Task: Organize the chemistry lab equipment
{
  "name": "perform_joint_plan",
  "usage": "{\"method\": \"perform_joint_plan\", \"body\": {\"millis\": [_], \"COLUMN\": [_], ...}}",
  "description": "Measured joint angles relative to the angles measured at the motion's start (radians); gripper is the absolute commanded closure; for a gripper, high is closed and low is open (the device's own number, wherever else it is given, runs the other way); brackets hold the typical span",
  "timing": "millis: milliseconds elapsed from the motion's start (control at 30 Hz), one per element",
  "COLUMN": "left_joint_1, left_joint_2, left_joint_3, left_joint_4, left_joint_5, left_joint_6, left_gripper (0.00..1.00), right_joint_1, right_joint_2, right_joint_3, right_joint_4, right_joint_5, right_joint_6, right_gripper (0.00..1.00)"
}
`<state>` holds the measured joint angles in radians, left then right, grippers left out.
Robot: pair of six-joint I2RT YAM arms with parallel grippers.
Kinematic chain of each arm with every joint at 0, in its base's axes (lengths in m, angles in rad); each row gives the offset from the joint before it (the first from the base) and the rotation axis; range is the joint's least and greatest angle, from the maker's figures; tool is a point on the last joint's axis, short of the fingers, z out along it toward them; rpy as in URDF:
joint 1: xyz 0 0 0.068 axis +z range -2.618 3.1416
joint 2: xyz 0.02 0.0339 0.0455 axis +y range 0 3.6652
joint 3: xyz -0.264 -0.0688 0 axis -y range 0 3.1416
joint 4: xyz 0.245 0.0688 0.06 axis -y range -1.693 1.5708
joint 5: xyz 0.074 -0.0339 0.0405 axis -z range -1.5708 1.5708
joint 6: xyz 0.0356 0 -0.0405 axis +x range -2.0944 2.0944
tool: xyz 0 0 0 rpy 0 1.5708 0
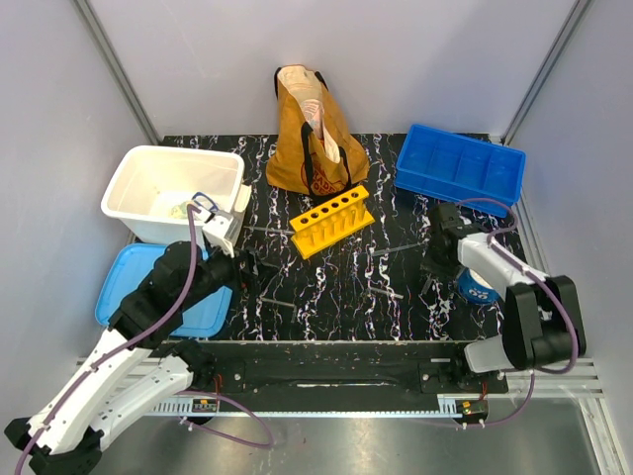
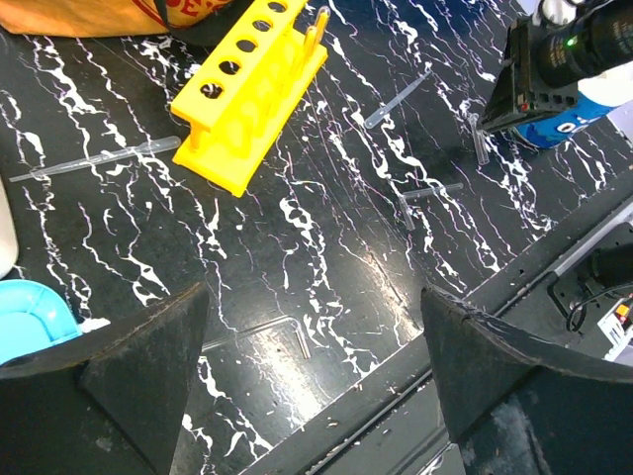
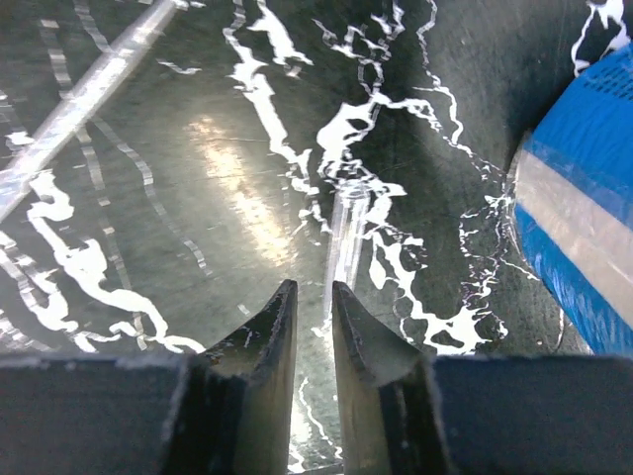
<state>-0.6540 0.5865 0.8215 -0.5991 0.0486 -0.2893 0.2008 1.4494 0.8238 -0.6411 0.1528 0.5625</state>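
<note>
The yellow test-tube rack point(image 1: 331, 220) point(image 2: 252, 94) lies mid-table with thin clear tubes scattered round it. In the right wrist view a short clear tube point(image 3: 348, 223) lies on the black marbled table, its near end running in between my right gripper's point(image 3: 315, 287) tips. Those jaws have narrowed to a slim gap round it, low over the table at the right point(image 1: 433, 280). My left gripper point(image 2: 312, 366) point(image 1: 247, 269) hangs wide open and empty over the near left table. A bent clear tube point(image 2: 267, 327) lies just beyond its fingers.
A mustard tote bag point(image 1: 312, 134) stands at the back, a blue divided bin point(image 1: 460, 163) back right, and a white tub point(image 1: 173, 193) and light-blue lid point(image 1: 148, 287) on the left. A blue round roll point(image 1: 482, 289) point(image 3: 584, 228) sits right beside my right gripper. A long pipette point(image 2: 99, 158) lies left of the rack.
</note>
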Motion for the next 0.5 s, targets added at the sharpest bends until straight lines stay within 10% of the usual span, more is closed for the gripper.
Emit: {"method": "perform_joint_plan", "body": {"millis": [500], "left_joint_1": [0.0], "left_joint_2": [0.145], "left_joint_3": [-0.031], "left_joint_4": [0.133], "left_joint_5": [0.219], "left_joint_6": [-0.139], "left_gripper": [0.14], "right_joint_1": [0.038], "right_joint_2": [-0.243], "right_joint_3": [0.001], "right_joint_4": [0.02], "right_joint_5": [-0.169], "right_joint_6": [-0.062], "right_gripper": [0.75]}}
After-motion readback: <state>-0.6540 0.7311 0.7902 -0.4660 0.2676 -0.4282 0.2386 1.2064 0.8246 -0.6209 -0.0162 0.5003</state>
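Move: The glass test tube lies flat on the table some 2 cm ahead of the right hand, 1 cm to its right and 3 cm below. The blue tape roll stands about 11 cm to that hand's right and 1 cm ahead. The bent glass rod lies about 10 cm left, level with the hand, and the glass dropper 9 cm ahead and 7 cm left. From the left hand, the test tube is roughly 35 cm right, 9 cm ahead and 24 cm below. The test tube is left on the table as the right hand keeps climbing away from it, roughly 6 cm, then also shifts about 4 cm left, its fingers tilting outward some 15 degrees and staying nearly shut on nothing visible. Meanwhile the left hand, still wide open and high up, travels about 5 cm right towards the right hand's side, sinking slightly and swinging clockwise. ##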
